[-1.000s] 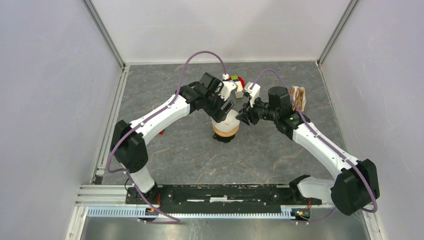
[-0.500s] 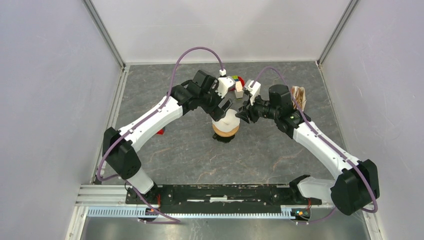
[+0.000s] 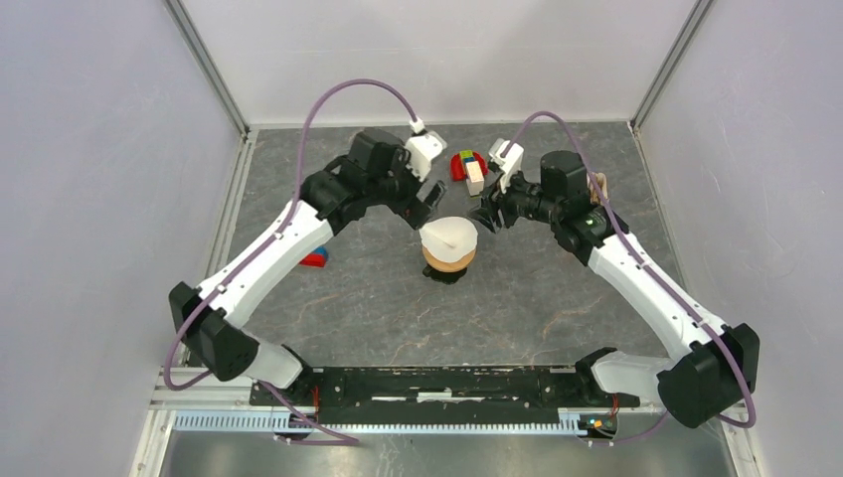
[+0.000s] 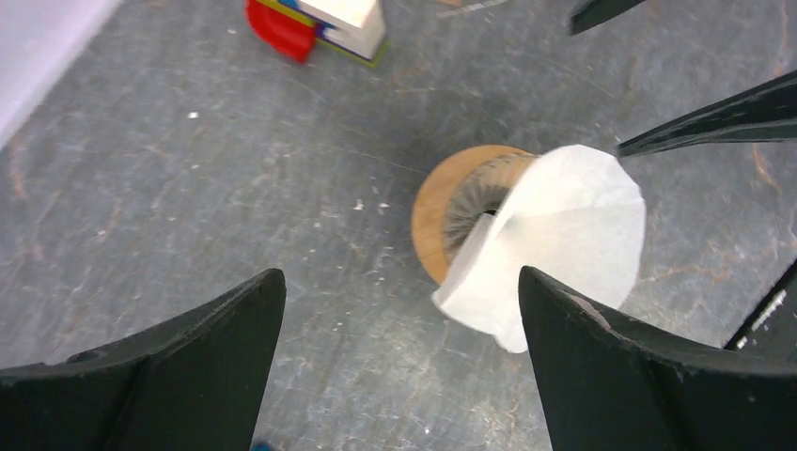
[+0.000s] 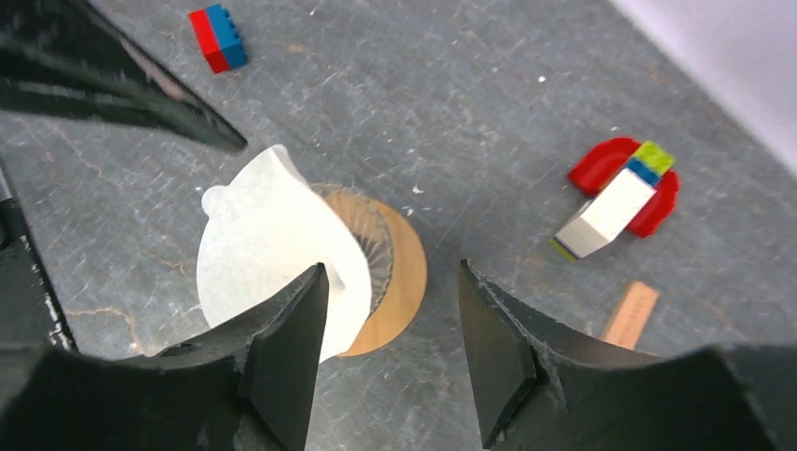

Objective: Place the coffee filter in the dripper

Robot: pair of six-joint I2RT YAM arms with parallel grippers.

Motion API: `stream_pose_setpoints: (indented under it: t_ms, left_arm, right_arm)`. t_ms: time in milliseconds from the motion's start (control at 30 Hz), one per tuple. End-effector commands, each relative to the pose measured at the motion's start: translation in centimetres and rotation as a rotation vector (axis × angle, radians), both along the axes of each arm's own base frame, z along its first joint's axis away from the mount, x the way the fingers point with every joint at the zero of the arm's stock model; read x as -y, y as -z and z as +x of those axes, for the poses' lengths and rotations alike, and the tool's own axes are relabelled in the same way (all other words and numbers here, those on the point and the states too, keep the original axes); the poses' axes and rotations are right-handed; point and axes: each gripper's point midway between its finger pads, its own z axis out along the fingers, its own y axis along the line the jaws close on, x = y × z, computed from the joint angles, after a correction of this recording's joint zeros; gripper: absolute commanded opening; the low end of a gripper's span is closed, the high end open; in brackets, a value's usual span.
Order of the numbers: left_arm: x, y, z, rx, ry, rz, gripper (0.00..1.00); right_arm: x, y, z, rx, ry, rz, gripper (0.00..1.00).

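Note:
The dripper (image 3: 449, 262) stands mid-table, its tan wooden ring (image 5: 402, 282) and ribbed glass showing. The white coffee filter (image 3: 448, 236) sits in its mouth, tilted, with its fan-shaped edge sticking out over the rim (image 4: 573, 235) (image 5: 263, 240). My left gripper (image 3: 425, 204) hangs open just behind and left of the dripper, its fingers (image 4: 188, 366) wide apart with nothing between them. My right gripper (image 3: 485, 217) is open just right of the filter. One of its fingers (image 5: 282, 348) is in front of the paper's edge, and the jaws stand apart and hold nothing.
A red arch toy with coloured blocks and a white block (image 3: 468, 167) lies behind the dripper. A red-and-blue brick (image 3: 316, 259) is under the left forearm. A tan strip (image 5: 632, 315) lies on the floor near the toy. Walls close in the left, back and right.
Both grippers have drawn back from the dripper and their jaws have widened. The left arm mostly rose. The filter now stands uncovered in the dripper.

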Motion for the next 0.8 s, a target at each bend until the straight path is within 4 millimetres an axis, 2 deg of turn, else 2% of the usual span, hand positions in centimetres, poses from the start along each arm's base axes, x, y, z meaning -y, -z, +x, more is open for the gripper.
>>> stream_pose_setpoints:
  t_ms: [0, 200, 300, 367, 400, 600, 767]
  left_arm:
    - [-2.7, -3.3, 1.9, 0.061, -0.112, -0.109, 1.00]
    - [-6.0, -4.4, 3.8, 0.019, -0.230, -0.231, 1.00]
    - [-7.6, -4.7, 4.5, 0.022, -0.295, -0.301, 1.00]
    - [-8.8, -5.0, 5.0, 0.048, -0.339, -0.330, 1.00]
    - [-9.5, -5.1, 5.1, 0.060, -0.359, -0.338, 1.00]
    - [-12.5, -4.9, 5.2, 0.130, -0.432, -0.344, 1.00]
    - [-13.7, -5.1, 4.9, 0.203, -0.437, -0.337, 1.00]
  right_arm:
    - [1.1, -3.6, 1.6, 0.102, 0.069, -0.026, 0.62]
    - [3.4, -4.3, 3.3, 0.131, 0.214, -0.073, 0.72]
    - [5.4, -4.7, 4.6, 0.149, 0.317, -0.101, 0.82]
    - [6.6, -5.0, 5.3, 0.147, 0.367, -0.104, 0.95]
    - [7.2, -5.1, 5.7, 0.143, 0.389, -0.098, 0.98]
    - [11.1, -5.2, 7.5, 0.129, 0.498, -0.062, 0.98]
    - [12.6, -5.7, 7.8, 0.162, 0.533, -0.064, 0.98]
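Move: The white coffee filter, already in the dripper on the carafe, lies about 4 cm back and 4 cm right of the left hand, roughly 9 cm below. From the right hand the filter is some 7 cm left, 3 cm back and 8 cm down. The brick stack stands about 19 cm beyond the filter and 6 cm to its right, low on the table; the wooden block is about 14 cm ahead and 7 cm right of the right hand, also table-low. The filter is left standing in the dripper, both hands already clear of it, as they sweep apart. The left hand, fingers staying wide, goes some 13 cm left with a smaller push forward, turning counter-clockwise. The right rises slightly, then swings about 12 cm right and 7 cm forward towards the wooden block's side, turning nearly 30 degrees clockwise while its half-open fingers spread fully. ##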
